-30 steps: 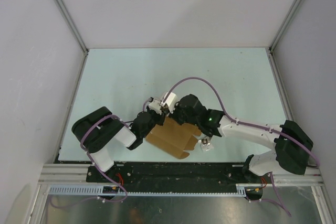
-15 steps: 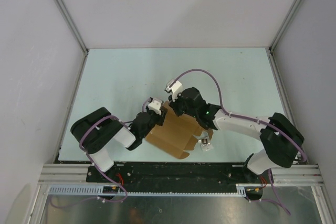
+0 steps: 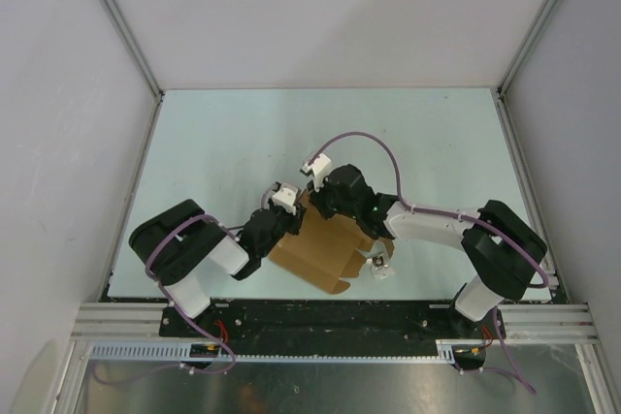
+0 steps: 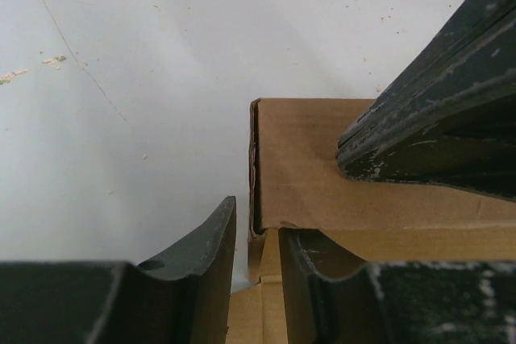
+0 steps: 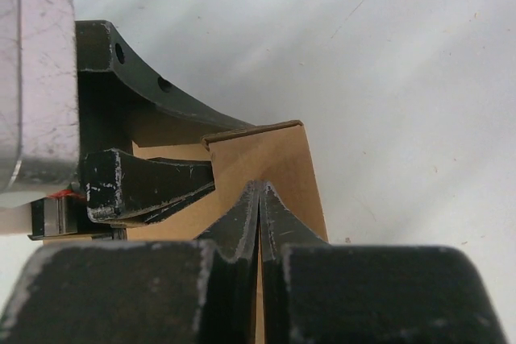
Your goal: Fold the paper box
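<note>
The paper box [image 3: 325, 254] is brown cardboard, partly folded, lying near the table's front edge between the two arms. My left gripper [image 3: 294, 216] grips its far-left corner. In the left wrist view the left gripper [image 4: 256, 219] has its jaws on either side of an upright cardboard wall [image 4: 270, 279], with a flat panel [image 4: 310, 163] beyond. My right gripper [image 3: 315, 208] is shut, and its tips [image 5: 258, 188] press on that panel [image 5: 278, 155]. The right fingers [image 4: 435, 118] also show in the left wrist view.
A tiny white-grey square object [image 3: 381, 267] lies just right of the box at the front edge. The pale green table [image 3: 243, 143] is fenced by white walls on three sides. The black front rail [image 3: 320, 312] runs close in front of the box.
My right gripper has moved down and to the left over the box's far edge, and its arm has folded in. The left gripper and box have barely moved.
</note>
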Tool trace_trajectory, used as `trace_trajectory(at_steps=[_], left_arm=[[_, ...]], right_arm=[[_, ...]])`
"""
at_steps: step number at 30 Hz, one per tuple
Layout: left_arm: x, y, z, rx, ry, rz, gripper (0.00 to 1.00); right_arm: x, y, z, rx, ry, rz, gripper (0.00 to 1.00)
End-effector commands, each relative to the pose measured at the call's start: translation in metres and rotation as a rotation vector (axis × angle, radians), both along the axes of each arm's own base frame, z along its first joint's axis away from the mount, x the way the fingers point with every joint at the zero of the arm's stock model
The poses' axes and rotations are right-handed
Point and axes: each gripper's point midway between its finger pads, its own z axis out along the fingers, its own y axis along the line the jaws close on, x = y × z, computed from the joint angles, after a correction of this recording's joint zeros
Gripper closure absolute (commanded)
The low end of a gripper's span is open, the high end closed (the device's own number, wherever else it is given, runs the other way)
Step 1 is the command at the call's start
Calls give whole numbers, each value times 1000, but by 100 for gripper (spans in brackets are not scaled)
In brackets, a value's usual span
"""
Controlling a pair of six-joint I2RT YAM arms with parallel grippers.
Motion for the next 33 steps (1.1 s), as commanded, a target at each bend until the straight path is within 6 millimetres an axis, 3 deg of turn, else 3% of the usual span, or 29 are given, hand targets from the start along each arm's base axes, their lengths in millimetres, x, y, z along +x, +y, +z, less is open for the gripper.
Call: trace_trajectory(at_steps=[1,5,10,13,20,23,33], left_arm=[[0,0,18,-38,-50,5,68],[0,1,18,-34,-51,8,68],[-2,3,22,-44,-57,8,61],[-4,4,23,-48,-59,7,56],[-9,9,29,-70,-63,13,45],[-11,9,30,-75,-64,5,44],[-24,22,23,-94,-29,22,40]], right_arm=[[-2,2,-7,-5,18,1,100],[-2,2,-6,-2,17,0,100],[-4,2,17,36,-15,4,99],[-7,-1,28,48,-22,5,94],[-9,-3,57,94,-75,-6,71],[-9,-6,71,110,-101,-15,68],[-4,-27,81,95,-116,-66,65]])
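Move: The left end of the box's folded standing wall is right at both hands. The right hand's shut fingertips bear on its folded strip, the end some 2 cm to their left and 1 cm ahead. The left hand's parted fingers straddle that end, about 2 cm ahead and 1 cm right of them. The bottom panel lies roughly 8 cm back from both hands, 7 cm right of the left hand and 1 cm right of the right. A small packet lies about 15 cm back and 15 cm right of the right hand. Upward, after staying briefly on the folded strip, the right hand comes free of the wall and rises about 7 cm, drifting a little to the right late on, its shut fingers parting to about a third. The left hand spreads its fingers wider around the wall's end and eases back and to the left, some 3 cm in all, rising slightly. ##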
